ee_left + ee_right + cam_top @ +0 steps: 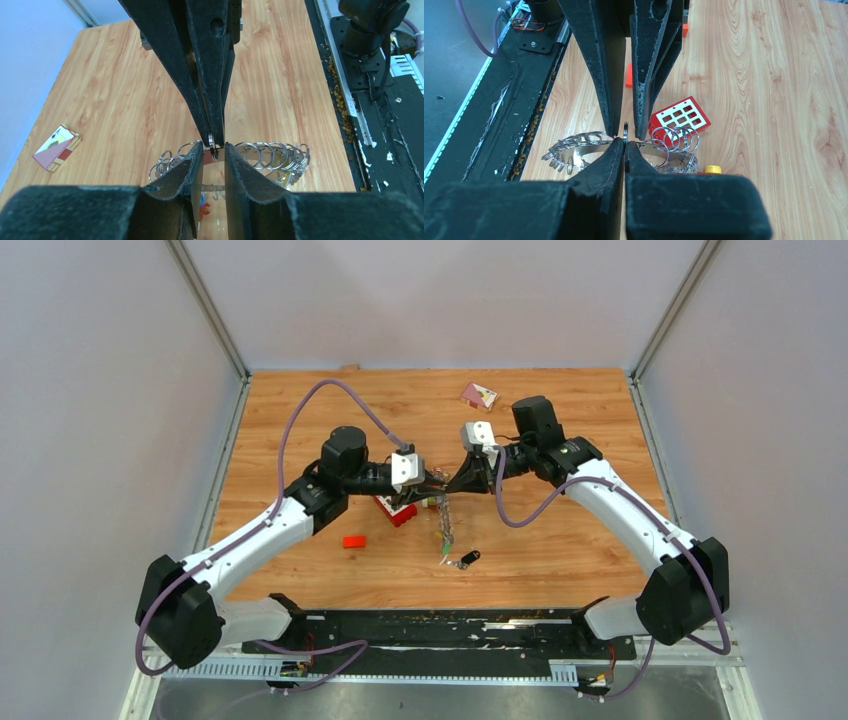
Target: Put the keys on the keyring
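Note:
The keyring (260, 152), a metal band strung with many small split rings, is held up over mid-table between both arms (440, 502). My right gripper (625, 142) is shut on one small split ring (211, 140) sitting on the band. My left gripper (214, 147) faces it with its jaws a little apart, straddling that same split ring at the band; I see a gap on both sides. Split rings (444, 535) dangle below the keyring. One loose key with a black head (467, 559) lies on the table in front.
A red toy with a white grid (679, 117) sits just under the keyring, also visible as a red toy (395, 508). A small red brick (353, 541) lies to its left. A card pack (478, 395) rests at the back. The black base rail (440, 630) runs along the near edge.

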You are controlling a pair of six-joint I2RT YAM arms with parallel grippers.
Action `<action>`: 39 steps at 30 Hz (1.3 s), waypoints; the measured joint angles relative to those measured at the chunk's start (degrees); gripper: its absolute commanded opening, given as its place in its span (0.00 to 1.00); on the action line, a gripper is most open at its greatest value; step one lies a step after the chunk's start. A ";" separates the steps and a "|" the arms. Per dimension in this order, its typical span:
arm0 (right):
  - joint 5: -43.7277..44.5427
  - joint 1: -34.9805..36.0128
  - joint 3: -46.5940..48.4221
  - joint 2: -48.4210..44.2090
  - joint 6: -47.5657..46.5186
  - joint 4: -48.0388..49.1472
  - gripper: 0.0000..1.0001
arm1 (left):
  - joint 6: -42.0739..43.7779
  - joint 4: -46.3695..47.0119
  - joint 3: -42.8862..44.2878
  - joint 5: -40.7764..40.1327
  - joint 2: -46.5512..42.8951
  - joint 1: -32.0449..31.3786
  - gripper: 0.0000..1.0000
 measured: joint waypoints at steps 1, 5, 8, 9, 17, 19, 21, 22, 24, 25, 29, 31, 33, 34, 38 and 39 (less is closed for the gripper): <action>0.09 0.02 0.00 0.00 0.00 0.00 0.00 | 0.00 0.00 0.02 -0.17 0.22 -0.07 0.27; 0.59 0.02 0.00 0.00 -0.02 0.00 0.00 | 0.04 -0.24 0.33 -0.94 1.31 -0.07 0.21; 1.40 0.00 0.00 0.02 -0.04 0.00 0.00 | 0.04 -0.79 1.03 -1.03 2.27 -0.09 0.14; 1.64 -0.04 0.00 0.00 -0.02 0.00 0.00 | 0.04 -0.83 1.16 -1.11 2.51 -0.09 0.12; 2.51 -0.02 -0.04 0.00 -0.72 -0.02 0.05 | 0.00 -1.55 1.75 -1.66 3.21 -0.07 0.00; 2.82 0.02 -0.04 0.00 -1.27 -0.17 0.12 | 0.20 -1.64 1.75 -1.84 3.21 -0.07 0.00; 3.06 0.09 -0.04 0.00 -1.92 -0.46 0.20 | 0.87 -1.66 1.75 -2.14 3.21 -0.11 0.00; 3.15 0.15 -0.04 0.00 -2.45 -0.76 0.24 | 1.49 -1.70 1.70 -2.40 3.19 -0.11 0.00; 3.61 0.26 -0.04 0.00 -3.23 -1.22 0.33 | 2.95 -1.88 1.55 -2.69 3.04 -0.11 0.00; 4.02 0.37 -0.04 0.00 -3.69 -1.64 0.38 | 3.96 -2.03 1.27 -2.82 2.80 -0.11 0.00; 5.66 0.48 -0.22 -0.46 -5.73 -3.41 0.46 | 9.29 -2.29 -0.59 -2.93 1.27 -0.09 0.00; 6.60 0.48 -0.70 -1.14 -6.56 -4.24 0.47 | 13.33 -3.28 -1.25 -2.80 0.63 0.09 0.00; 7.61 0.48 -1.25 -2.05 -7.13 -5.07 0.47 | 17.86 -5.18 -1.64 -2.58 0.17 0.42 0.00; 8.22 0.48 -1.62 -2.62 -7.39 -5.29 0.47 | 19.74 -6.10 -1.75 -2.49 0.00 0.55 0.00; 10.03 0.48 -3.17 -4.96 -7.96 -5.88 0.46 | 29.77 -12.59 -1.75 -2.49 -1.03 1.29 0.00; 10.34 0.48 -3.50 -5.38 -7.96 -5.86 0.46 | 31.36 -13.79 -1.75 -2.47 -1.27 1.44 0.00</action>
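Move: Between the two fingertips stands the small wire loop at the top of the keyring. It lies about 1 cm to the left hand's right, level with it, inside its part-open fingers, and at the tips of the right hand's shut fingers. About 21 cm below the left hand, the toy car lies some 7 cm ahead, the red panel box 4 cm ahead and 8 cm left, and the loose keys 9 cm back and 5 cm right. Easing down and forward about 1 cm, the left hand closes its fingers on the loop while the right keeps its pinch. The right then opens about halfway and backs off to its right and down. Holding the keyring alone, the left sinks further and draws left, some 4 cm down in all, rolling its wrist roughly 20 degrees about the fingers. ##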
